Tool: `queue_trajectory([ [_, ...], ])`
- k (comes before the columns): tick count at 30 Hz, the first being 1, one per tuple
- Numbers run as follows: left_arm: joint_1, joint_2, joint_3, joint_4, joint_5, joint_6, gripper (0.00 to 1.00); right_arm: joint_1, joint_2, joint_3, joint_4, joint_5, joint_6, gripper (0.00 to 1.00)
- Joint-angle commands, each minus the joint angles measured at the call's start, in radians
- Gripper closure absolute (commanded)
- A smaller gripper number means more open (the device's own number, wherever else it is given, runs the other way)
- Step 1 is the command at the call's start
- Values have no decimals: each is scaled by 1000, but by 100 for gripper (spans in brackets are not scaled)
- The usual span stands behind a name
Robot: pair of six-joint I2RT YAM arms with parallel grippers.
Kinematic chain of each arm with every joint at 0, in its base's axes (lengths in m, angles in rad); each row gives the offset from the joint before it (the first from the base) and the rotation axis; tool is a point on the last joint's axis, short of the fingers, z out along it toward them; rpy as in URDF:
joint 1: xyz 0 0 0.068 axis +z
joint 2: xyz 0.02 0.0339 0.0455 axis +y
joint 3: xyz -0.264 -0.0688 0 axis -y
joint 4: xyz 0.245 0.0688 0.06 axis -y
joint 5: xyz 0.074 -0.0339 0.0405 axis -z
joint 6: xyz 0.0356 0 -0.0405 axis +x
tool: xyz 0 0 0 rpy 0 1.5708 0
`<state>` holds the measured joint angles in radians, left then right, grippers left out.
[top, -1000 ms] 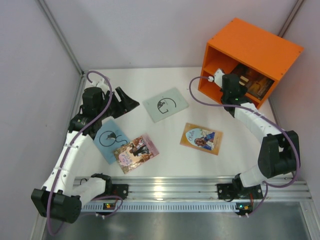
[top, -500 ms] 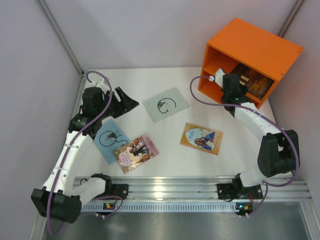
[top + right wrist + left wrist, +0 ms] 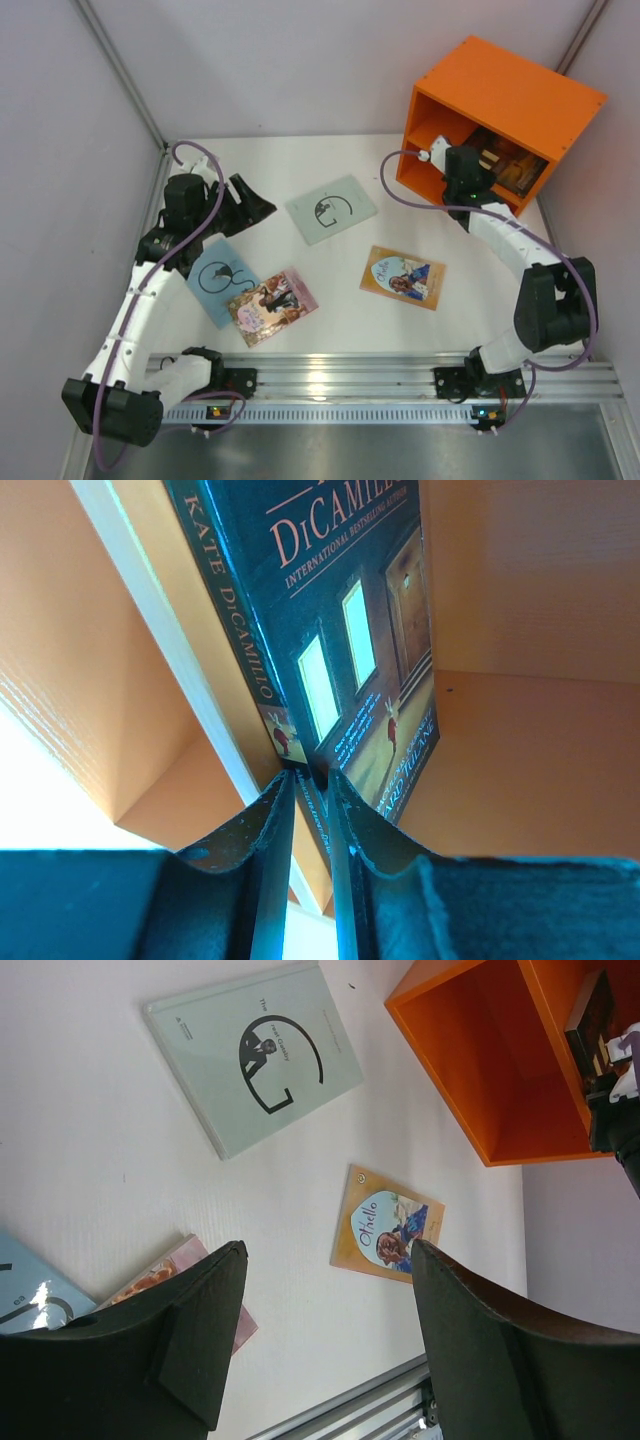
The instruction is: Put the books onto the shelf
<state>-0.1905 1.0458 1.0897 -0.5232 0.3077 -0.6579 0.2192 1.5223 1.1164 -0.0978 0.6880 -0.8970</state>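
The orange shelf [image 3: 505, 95] stands at the back right. My right gripper [image 3: 310, 780] is shut on the spine of the dark brown book [image 3: 345, 630], which reaches inside the shelf's upper compartment; from above that book [image 3: 510, 165] shows within the shelf opening. On the table lie a pale green book [image 3: 331, 209], an orange-edged book [image 3: 403, 276], a pink book [image 3: 272, 305] and a light blue book [image 3: 220, 280]. My left gripper [image 3: 325, 1260] is open and empty, hovering at the left above the table; the top view shows the left gripper [image 3: 250, 205] beside the green book.
Grey walls enclose the table on three sides. An aluminium rail [image 3: 330, 385] runs along the near edge, between the arm bases. The shelf's lower compartment looks empty.
The right gripper has edged slightly further toward the shelf with the dark book. The left arm has not moved.
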Motion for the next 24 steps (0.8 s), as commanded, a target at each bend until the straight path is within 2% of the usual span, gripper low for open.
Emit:
queue_trajectory([
  [1,5,-21,47,-11,-16,20,28,-20,16,60,26,7,13,80],
  [8,5,-27,47,-14,-16,15,28,-18,7,54,12,-7,32,80],
  [11,5,-33,47,-17,-19,17,28,32,-33,65,-17,-7,43,79],
  [18,5,-47,65,-37,-25,26,28,161,-88,189,-295,90,159,77],
  [21,5,-67,72,-52,-7,47,28,236,-111,265,-445,104,301,76],
  [24,5,-78,76,-76,68,87,28,315,-138,405,-661,56,597,72],
])
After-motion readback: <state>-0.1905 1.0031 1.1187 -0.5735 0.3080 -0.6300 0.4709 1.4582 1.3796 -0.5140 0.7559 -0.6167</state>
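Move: The right hand's nearly shut fingertips are at the spine of the dark book in the shelf's upper compartment; its middle is about 8 cm farther in, a centimetre to the right and roughly level. On the table, some 21 cm below this hand, lie the grey-green book, about 41 cm left and 2 cm ahead, and the brown book, 21 cm left and 16 cm back. From the left hand, the dark book lies some 21 cm ahead, 54 cm right and 6 cm lower. The right hand comes free of the dark book's spine, swinging about 9 cm left and 6 cm up while backing off. ##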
